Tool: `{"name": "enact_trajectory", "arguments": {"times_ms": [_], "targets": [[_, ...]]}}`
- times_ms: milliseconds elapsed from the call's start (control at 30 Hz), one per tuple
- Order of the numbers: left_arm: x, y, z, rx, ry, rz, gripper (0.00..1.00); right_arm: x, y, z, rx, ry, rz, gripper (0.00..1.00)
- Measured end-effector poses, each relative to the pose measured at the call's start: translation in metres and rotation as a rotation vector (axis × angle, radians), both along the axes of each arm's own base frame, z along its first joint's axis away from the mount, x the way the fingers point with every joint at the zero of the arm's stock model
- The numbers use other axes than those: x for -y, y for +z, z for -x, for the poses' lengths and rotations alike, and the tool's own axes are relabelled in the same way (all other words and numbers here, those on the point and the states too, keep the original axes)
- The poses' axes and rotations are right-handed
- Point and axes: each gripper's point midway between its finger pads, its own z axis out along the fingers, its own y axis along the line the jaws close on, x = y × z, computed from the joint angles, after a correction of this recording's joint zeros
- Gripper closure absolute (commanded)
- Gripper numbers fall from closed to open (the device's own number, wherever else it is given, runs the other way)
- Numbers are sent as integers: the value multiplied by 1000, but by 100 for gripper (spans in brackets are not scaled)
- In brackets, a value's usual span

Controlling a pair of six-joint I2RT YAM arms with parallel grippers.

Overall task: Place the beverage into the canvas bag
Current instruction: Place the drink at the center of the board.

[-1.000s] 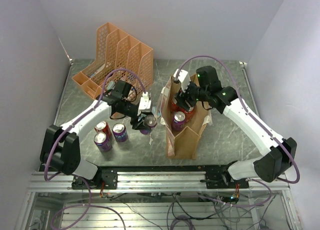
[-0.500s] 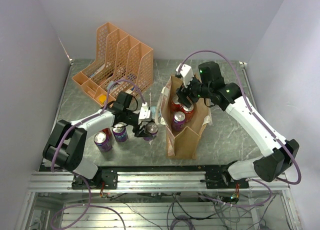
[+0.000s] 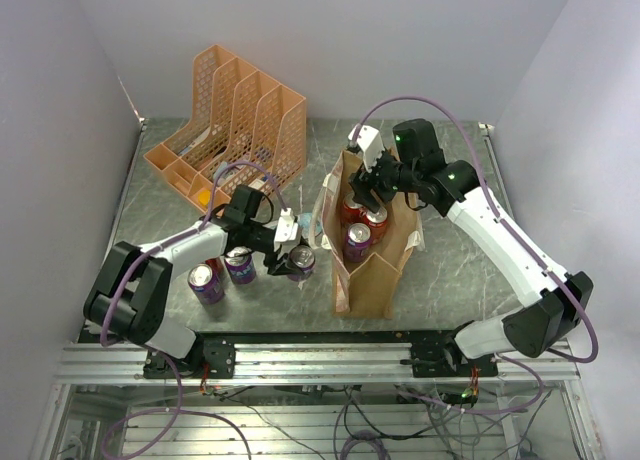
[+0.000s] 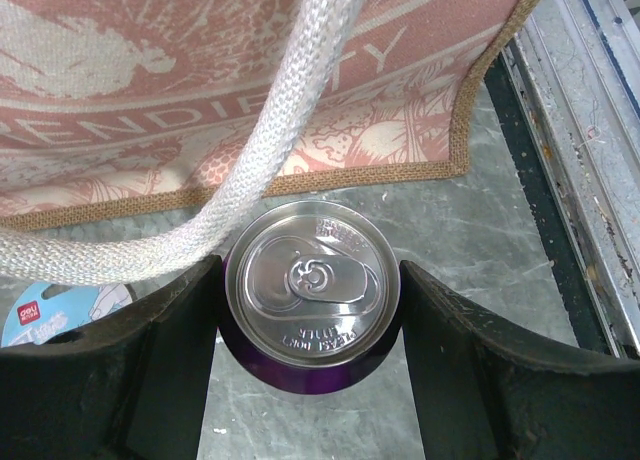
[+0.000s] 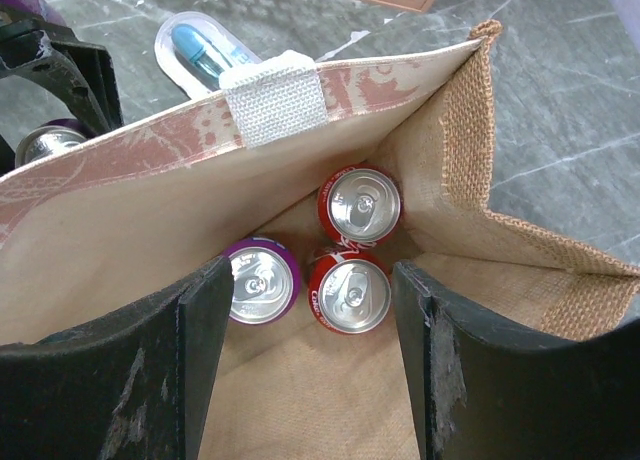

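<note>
The tan canvas bag [image 3: 372, 270] stands open at mid-table, with pinkish printed sides [image 4: 250, 80] and a white strap handle [image 4: 290, 150]. Inside it stand two red cans [image 5: 360, 205] [image 5: 348, 295] and a purple can [image 5: 260, 285]. Just left of the bag, my left gripper [image 3: 298, 263] is shut on another purple can [image 4: 310, 290], one finger against each side. My right gripper [image 3: 365, 185] hangs open above the bag's far end, fingers [image 5: 200, 360] apart over the cans with nothing between them.
An orange mesh file organiser [image 3: 235, 115] stands at the back left. Three loose cans [image 3: 240, 265] [image 3: 205, 280] [image 3: 213, 265] sit on the table under the left arm. A blue and white packet [image 5: 205, 45] lies beside the bag's left wall.
The left gripper has carried the purple can a little toward the near edge, its arm dropping lower. The right gripper has risen slightly and drawn back toward the bag's far end.
</note>
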Motion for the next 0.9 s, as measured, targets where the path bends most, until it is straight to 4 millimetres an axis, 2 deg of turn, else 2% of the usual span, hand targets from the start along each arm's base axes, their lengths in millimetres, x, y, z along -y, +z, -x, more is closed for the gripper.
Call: {"name": "enact_trajectory", "arguments": {"times_ms": [133,400,600,767,900], "targets": [[-4,0,1,1,5,-13,29,-1,0,1,2,4,-2,35],[-13,2,3,1,-2,-64,12,-11,9,0,22,24,-14,35],[-13,33,-1,78,-7,-39,5,-22,16,4,44,54,-32,34],[-16,45,2,87,-6,-40,5,-29,18,8,52,79,-36,32],[-25,71,-11,89,96,-36,1,-39,30,16,63,118,-53,28]]}}
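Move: The drink, a purple can, is already down on the board between the left fingers, its middle about 3 cm below the hand. The next purple can stands some 14 cm left of the left hand and level with it; the canvas bag's middle is about 17 cm to its right and 4 cm ahead, and the flat blue packet 11 cm ahead and 2 cm left. From the empty right hand the drink lies roughly 10 cm back, 13 cm left and 18 cm below. The drink is first eased about 1 cm to the left in the left hand's grip, then let go as the fingers spread nearly full open. The left hand lifts off it almost straight up, some 7 cm, edging left at the end. Meanwhile the empty right hand, high over the bag, drifts about 4 cm left towards the bag's left wall and rises 3 cm, its fingers staying open. ##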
